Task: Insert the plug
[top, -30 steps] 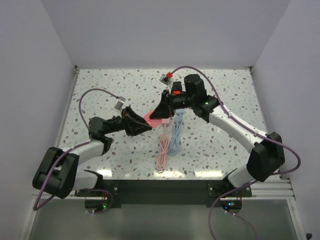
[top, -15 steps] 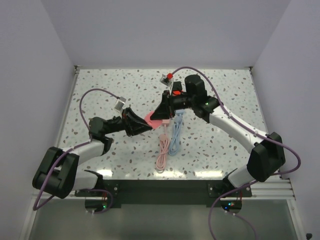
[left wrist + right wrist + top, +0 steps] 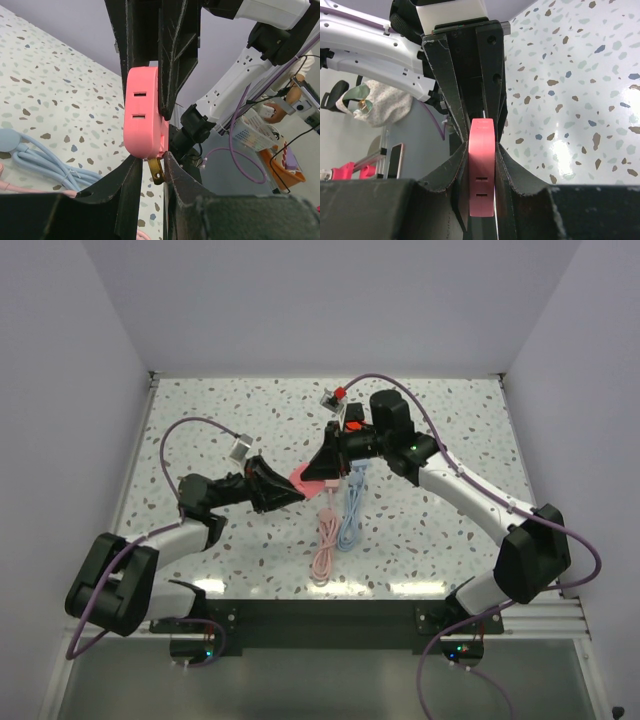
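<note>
A pink plug (image 3: pixel 304 478), a flat rounded block with two slots in its edge and a brass prong (image 3: pixel 156 170) at one end, hangs above the speckled table between both arms. My right gripper (image 3: pixel 482 167) is shut on its flat faces. In the left wrist view those black fingers (image 3: pixel 172 60) come down from above onto the plug (image 3: pixel 142 112). My left gripper (image 3: pixel 150 167) is closed in on the plug's prong end, its fingertips touching the pink body and the prong. In the top view the left gripper (image 3: pixel 288 491) and the right gripper (image 3: pixel 320 471) meet tip to tip.
A coiled pink cable (image 3: pixel 325 536) and a coiled blue cable (image 3: pixel 350 514) lie on the table (image 3: pixel 450 420) just below the grippers. Purple wrist cables (image 3: pixel 180 430) arc over each arm. White walls close in the table's back and sides.
The left gripper's fingers have drawn in onto the plug's prong end. Both arms and the plug stay where they were.
</note>
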Robot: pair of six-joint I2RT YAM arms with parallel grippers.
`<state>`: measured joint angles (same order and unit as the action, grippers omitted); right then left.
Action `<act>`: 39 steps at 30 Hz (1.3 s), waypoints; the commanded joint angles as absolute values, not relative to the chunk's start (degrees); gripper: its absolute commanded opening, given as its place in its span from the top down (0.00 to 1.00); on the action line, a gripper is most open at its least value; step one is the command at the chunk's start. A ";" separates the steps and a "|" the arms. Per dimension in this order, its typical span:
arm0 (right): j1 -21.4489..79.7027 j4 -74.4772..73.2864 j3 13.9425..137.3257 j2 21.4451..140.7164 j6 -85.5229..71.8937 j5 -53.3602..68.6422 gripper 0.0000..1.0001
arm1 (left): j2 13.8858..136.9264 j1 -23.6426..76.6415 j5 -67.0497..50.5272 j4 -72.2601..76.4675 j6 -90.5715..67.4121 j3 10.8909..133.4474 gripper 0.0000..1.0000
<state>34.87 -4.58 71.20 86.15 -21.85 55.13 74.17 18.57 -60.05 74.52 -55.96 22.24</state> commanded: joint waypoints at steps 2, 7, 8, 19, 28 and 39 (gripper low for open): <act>35.16 -1.68 71.28 84.73 -22.41 58.18 1.00 | 75.06 19.42 -60.82 108.63 -54.41 23.29 1.00; 35.16 2.63 70.23 84.55 -25.22 60.38 1.00 | 75.32 20.47 -61.26 108.63 -52.74 23.29 1.00; 35.16 4.20 69.79 84.64 -26.27 60.90 1.00 | 75.15 20.57 -61.26 108.63 -52.56 23.20 1.00; 35.16 5.36 69.61 85.61 -27.51 60.82 1.00 | 71.81 21.80 -61.08 108.63 -51.24 22.06 1.00; 34.89 0.18 71.62 83.50 -24.10 55.05 1.00 | 73.38 21.45 -60.12 108.63 -53.26 22.59 0.46; 32.87 -20.64 78.74 76.46 -17.05 22.89 1.00 | 76.29 17.41 -58.46 107.85 -51.34 18.99 0.15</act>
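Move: The pink plug hangs between the two hands. Its middle is about 2 cm ahead, 2 cm right and 1 cm above the left hand's point, and from the right hand about 1 cm back and 2 cm left. On the table, all some 24 cm below the right hand, the red cube stands about 25 cm ahead and 11 cm right, the pink strip 17 cm ahead and 4 cm right, and the blue strip 17 cm ahead and 11 cm right. Slightly back, by about 1 cm, both hands shift together with the plug still held between them, the right tilting a few degrees. The left fingers then open wide and let go at the prong end, and the left hand sinks about 2 cm. Keeping its grip, the right draws the plug off forward, right and up, about 5 cm in all, turning some 15 degrees clockwise towards the red cube's side. ##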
